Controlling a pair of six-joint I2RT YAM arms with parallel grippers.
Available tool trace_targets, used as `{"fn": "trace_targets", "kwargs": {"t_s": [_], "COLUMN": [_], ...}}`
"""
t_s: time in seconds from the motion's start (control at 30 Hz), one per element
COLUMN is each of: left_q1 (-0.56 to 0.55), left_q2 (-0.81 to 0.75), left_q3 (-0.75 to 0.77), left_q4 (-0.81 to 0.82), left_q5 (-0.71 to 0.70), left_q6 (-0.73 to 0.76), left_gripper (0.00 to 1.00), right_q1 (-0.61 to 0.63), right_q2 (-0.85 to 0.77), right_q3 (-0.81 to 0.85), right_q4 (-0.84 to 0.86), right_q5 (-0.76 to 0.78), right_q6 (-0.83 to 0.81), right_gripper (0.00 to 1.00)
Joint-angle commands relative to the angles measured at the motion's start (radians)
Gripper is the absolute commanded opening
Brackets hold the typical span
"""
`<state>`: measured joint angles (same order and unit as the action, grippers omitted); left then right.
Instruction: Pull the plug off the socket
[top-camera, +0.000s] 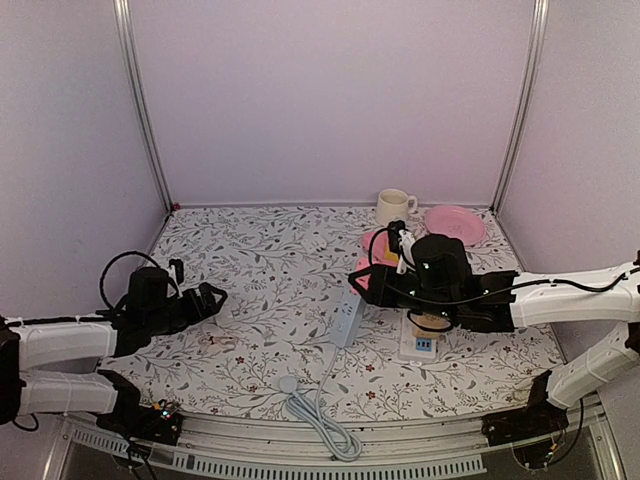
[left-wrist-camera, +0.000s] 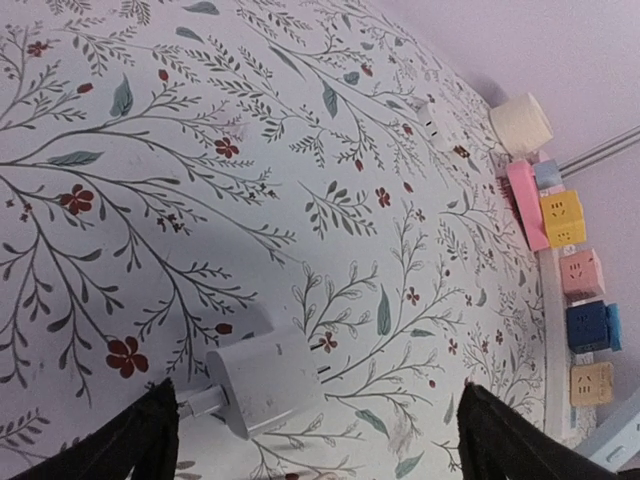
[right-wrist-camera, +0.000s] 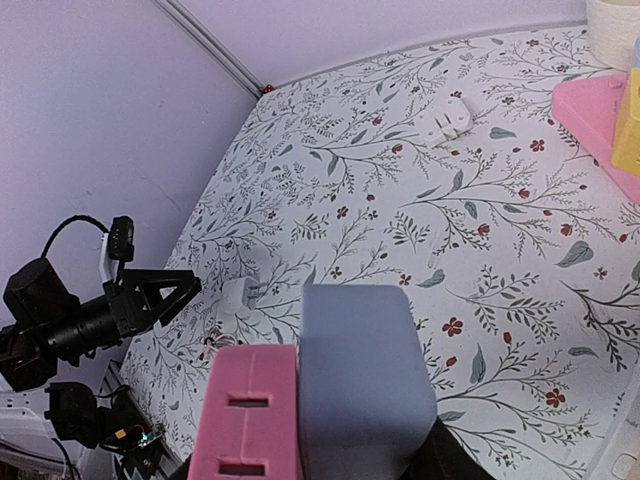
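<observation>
A white plug lies loose on the flowered table, its two prongs bare and a short stub at its back. My left gripper hovers over it, open wide, with one dark finger on each side and neither touching it. The right wrist view shows the same plug just past the left gripper. My right gripper is shut on the socket, a grey-blue cube joined to a pink cube with two slots. It holds them above the table's middle.
A pale power strip is held up by my right gripper, its coiled cable at the near edge. A second strip carries coloured cube sockets. At the back stand a cream mug and a pink plate. A small white adapter lies alone.
</observation>
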<state>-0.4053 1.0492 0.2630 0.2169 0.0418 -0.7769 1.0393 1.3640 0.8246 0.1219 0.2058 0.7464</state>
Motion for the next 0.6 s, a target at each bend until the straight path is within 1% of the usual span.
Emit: {"fn": "trace_targets", "kwargs": {"t_s": [0.0, 0.13, 0.23, 0.4, 0.57], "left_q1": [0.005, -0.011, -0.069, -0.242, -0.414], "left_q2": [-0.106, -0.204, -0.238, -0.197, -0.1], "left_q3": [0.029, 0.037, 0.063, 0.131, 0.163], "left_q4": [-0.13, -0.162, -0.172, -0.147, -0.031], "left_q5": [-0.09, -0.069, -0.047, -0.051, -0.034], "left_q6": [0.014, 0.041, 0.066, 0.087, 0.101], "left_gripper": [0.97, 0.97, 0.97, 0.97, 0.97], "right_q1": [0.003, 0.002, 0.002, 0.002, 0.002], "right_q2": [-0.038, -0.044, -0.045, -0.043, -0.051], "right_q3": [-0.007, -0.01, -0.013, -0.015, -0.027], "right_q4": [0.049, 0.056, 0.067, 0.084, 0.115], "right_q5": [-0.032, -0.04, -0.047, -0.062, -0.093], "right_q6": [0.013, 0.014, 0.018, 0.022, 0.022], "right_gripper": [0.03, 0.03, 0.03, 0.03, 0.03]}}
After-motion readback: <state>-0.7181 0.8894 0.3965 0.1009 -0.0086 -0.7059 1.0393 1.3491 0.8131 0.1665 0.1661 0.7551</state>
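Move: The power strip hangs by its pink plug from the right fingers. Its middle lies about 35 cm to the left hand's right, some 7 cm nearer the base and 5 cm higher; the pink plug is about 40 cm right, 3 cm back and 11 cm up. The freed white plug sits 2 cm ahead and 6 cm below the left hand. From the right hand, the strip's middle is about 5 cm back, 5 cm left and 7 cm below. The white plug is left lying on the table as the empty left hand climbs about 8 cm with fingers wide open, first nearly straight up, then swinging some 8 cm right and a little back towards the power strip. The left wrist turns roughly 15 degrees clockwise and tips up about 10. The right hand keeps its grip on the pink plug, easing up by 1 cm. ##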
